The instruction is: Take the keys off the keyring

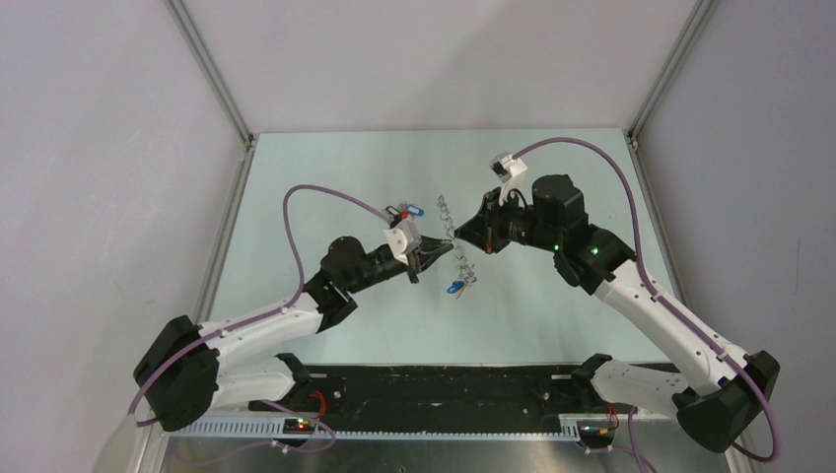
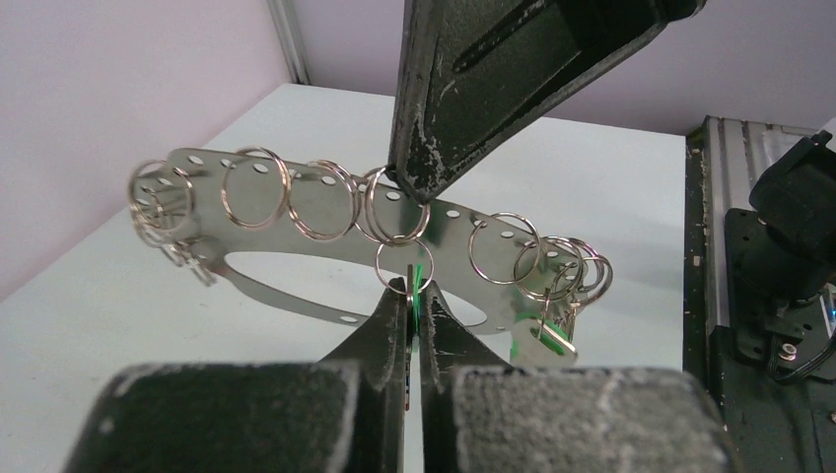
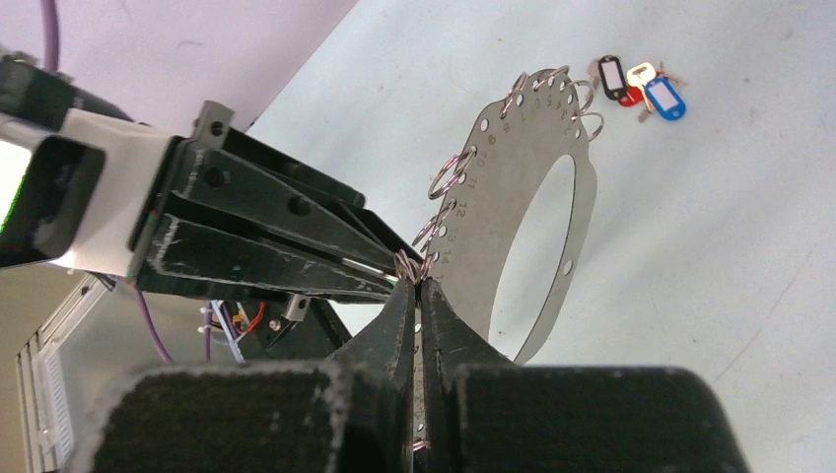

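Note:
The keyring is a flat grey metal hoop with punched holes and small silvery rings, held up off the table between both arms. My right gripper is shut on the rim of the keyring. In the left wrist view, my left gripper is shut on a green-headed key that hangs from a small ring on the keyring. The right gripper's fingers come down onto the rim just above it. Another green-headed key dangles at the hoop's right end.
A loose cluster of keys with black, yellow, red and blue heads lies on the pale table beyond the hoop. A blue-headed key shows just below the hoop in the top view. Grey walls stand round the table.

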`<state>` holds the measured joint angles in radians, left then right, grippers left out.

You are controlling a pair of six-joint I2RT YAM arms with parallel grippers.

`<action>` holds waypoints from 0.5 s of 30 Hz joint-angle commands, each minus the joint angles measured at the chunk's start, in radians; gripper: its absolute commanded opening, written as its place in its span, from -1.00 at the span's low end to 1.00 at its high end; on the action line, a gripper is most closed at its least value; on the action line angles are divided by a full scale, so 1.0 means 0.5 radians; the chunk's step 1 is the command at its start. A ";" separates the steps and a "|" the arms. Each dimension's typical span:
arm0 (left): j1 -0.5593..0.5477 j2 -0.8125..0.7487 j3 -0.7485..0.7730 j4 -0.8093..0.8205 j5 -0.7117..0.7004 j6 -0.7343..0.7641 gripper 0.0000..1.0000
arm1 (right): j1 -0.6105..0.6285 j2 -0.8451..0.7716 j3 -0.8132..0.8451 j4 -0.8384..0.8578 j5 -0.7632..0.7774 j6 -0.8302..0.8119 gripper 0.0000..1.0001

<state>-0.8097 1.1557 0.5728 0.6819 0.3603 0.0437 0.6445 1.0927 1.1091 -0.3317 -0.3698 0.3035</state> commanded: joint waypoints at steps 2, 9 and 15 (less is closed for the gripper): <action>-0.013 -0.138 -0.089 0.095 -0.086 -0.036 -1.00 | -0.010 0.005 0.026 0.025 0.157 0.022 -1.00; -0.011 -0.298 -0.103 -0.147 -0.150 -0.019 -1.00 | -0.011 -0.008 -0.029 -0.006 0.146 -0.025 0.02; -0.013 -0.367 0.173 -0.856 -0.108 -0.052 -1.00 | -0.026 -0.195 -0.281 0.113 0.147 -0.169 0.40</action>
<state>-0.8116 1.0042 0.5285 0.4683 0.3122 0.0372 0.6373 1.0737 1.0378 -0.3325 -0.3134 0.2783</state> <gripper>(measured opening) 0.024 0.685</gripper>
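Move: The keyring plate is already between my hands: from my left fingertips, shut on the green-marked key and its ring, its middle is roughly 3 cm ahead, neither left nor right, and 1 cm lower. The blue-tagged key hangs about 7 cm back, straight below that line by 5 cm; the loose keys lie some 16 cm ahead, 10 cm left, 24 cm down. From my right fingertips, the plate's middle is about 2 cm ahead, 1 cm left, 1 cm lower. I open my right fingers wide and let go of the ring at the plate's edge, sinking about 3 cm and easing slightly right. My left hand keeps its pinch on the green-marked key and draws it leftward about 2.5 cm, a little back and, towards the end, down 2 cm, away from the right hand. ##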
